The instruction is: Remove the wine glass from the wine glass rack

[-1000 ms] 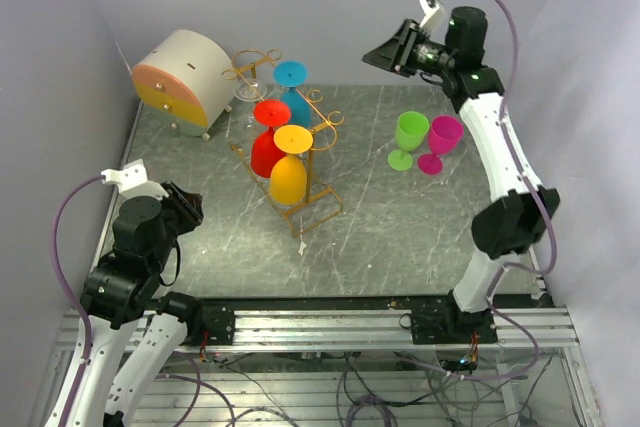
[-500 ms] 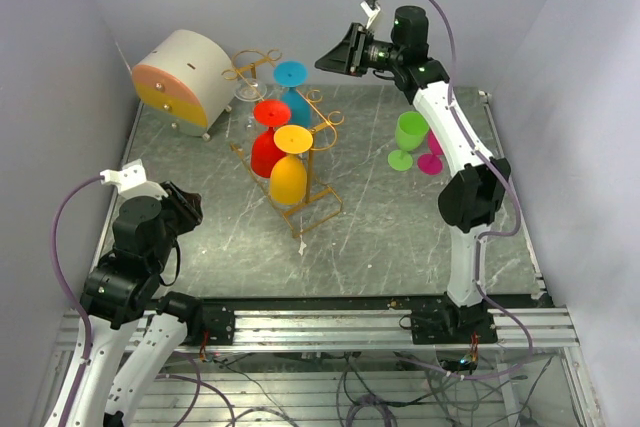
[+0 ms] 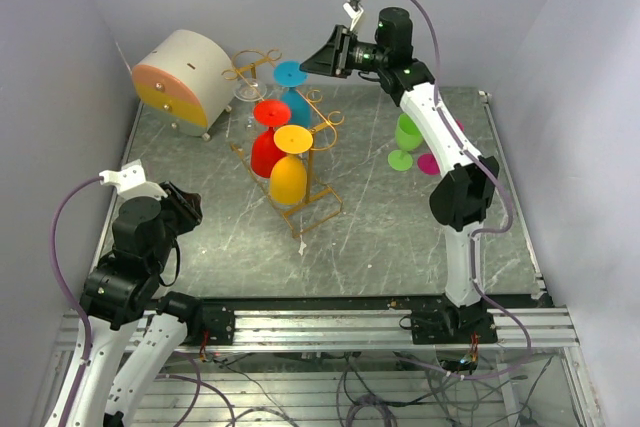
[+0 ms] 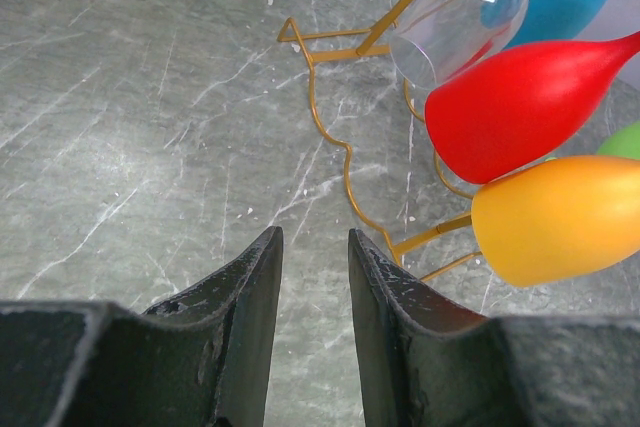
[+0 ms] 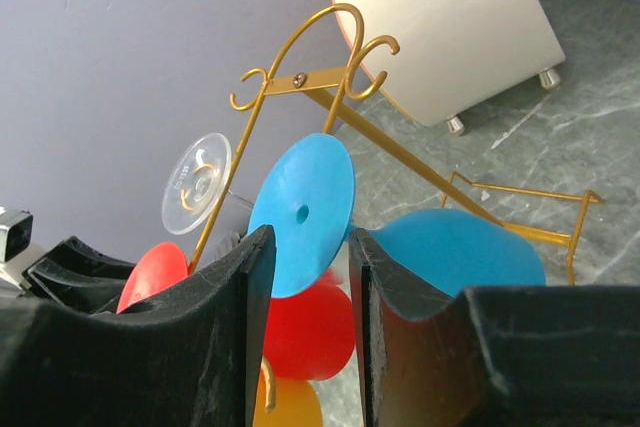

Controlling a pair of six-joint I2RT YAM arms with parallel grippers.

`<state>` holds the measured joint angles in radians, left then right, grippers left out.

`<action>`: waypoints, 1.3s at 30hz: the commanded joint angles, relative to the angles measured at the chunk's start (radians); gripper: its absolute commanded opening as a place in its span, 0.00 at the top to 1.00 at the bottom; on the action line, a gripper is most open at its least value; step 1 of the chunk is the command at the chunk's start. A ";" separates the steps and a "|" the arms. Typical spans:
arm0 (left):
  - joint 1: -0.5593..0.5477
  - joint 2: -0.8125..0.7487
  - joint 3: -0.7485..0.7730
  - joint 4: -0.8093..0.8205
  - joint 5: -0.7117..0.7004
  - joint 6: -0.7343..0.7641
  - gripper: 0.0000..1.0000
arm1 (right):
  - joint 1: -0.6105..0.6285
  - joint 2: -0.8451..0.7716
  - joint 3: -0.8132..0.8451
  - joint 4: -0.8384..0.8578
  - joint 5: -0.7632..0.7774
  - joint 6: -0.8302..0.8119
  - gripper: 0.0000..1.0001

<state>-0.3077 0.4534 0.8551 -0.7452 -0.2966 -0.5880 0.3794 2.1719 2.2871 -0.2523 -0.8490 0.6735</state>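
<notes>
The gold wire wine glass rack [image 3: 308, 175] stands left of centre with several glasses hanging upside down on it: blue [image 3: 291, 74], red [image 3: 270, 113], orange [image 3: 292, 139] and a clear one [image 3: 246, 93]. My right gripper [image 3: 314, 60] hovers open at the rack's far end. In the right wrist view its jaws [image 5: 310, 247] frame the blue wine glass's round foot [image 5: 302, 209], which sits just beyond the fingertips, with the blue bowl [image 5: 470, 247] to the right. My left gripper [image 4: 315, 242] is open and empty high over the table, short of the rack [image 4: 328, 137].
A round white-and-orange drawer box [image 3: 183, 79] stands at the back left beside the rack. A green glass [image 3: 407, 137] and a pink glass [image 3: 432, 162] stand upright on the table at the right, partly behind my right arm. Walls close in on three sides.
My right arm has swung left from above the right side of the table to the rack's far end by the blue glass. The left arm has not moved.
</notes>
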 commanded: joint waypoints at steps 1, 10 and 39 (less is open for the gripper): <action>-0.004 -0.004 -0.004 0.023 -0.030 -0.010 0.57 | 0.019 0.035 0.042 0.009 0.001 0.000 0.65; -0.004 -0.004 -0.005 0.026 -0.029 -0.009 0.57 | 0.029 0.032 0.026 0.024 0.006 0.005 0.80; -0.004 -0.002 -0.004 0.026 -0.026 -0.007 0.56 | -0.031 -0.180 -0.261 0.255 0.225 0.176 1.00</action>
<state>-0.3077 0.4534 0.8551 -0.7452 -0.2966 -0.5911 0.3717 2.0663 2.0701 -0.0814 -0.6968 0.8314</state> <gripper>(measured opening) 0.437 0.049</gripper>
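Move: The blue glass hangs foot up on the wine glass rack; the middle of its foot is about 4 cm to the right hand's left, level with it fore and aft, and 1 cm lower. At much that height, the red glass's foot is some 10 cm back and 8 cm left of this hand, the clear glass's foot 4 cm back and 12 cm left. From the left hand the blue foot is roughly 28 cm ahead, 24 cm right and 9 cm up. Left and down about 1.5 cm each, the right hand eases its open fingers over the near rim of the blue glass's foot and pinches it. Keeping that grip, it rises slowly by about as much, then draws the glass some 3 cm to the right and slightly forward, away from the rack, the wrist turning about 10 degrees clockwise. ##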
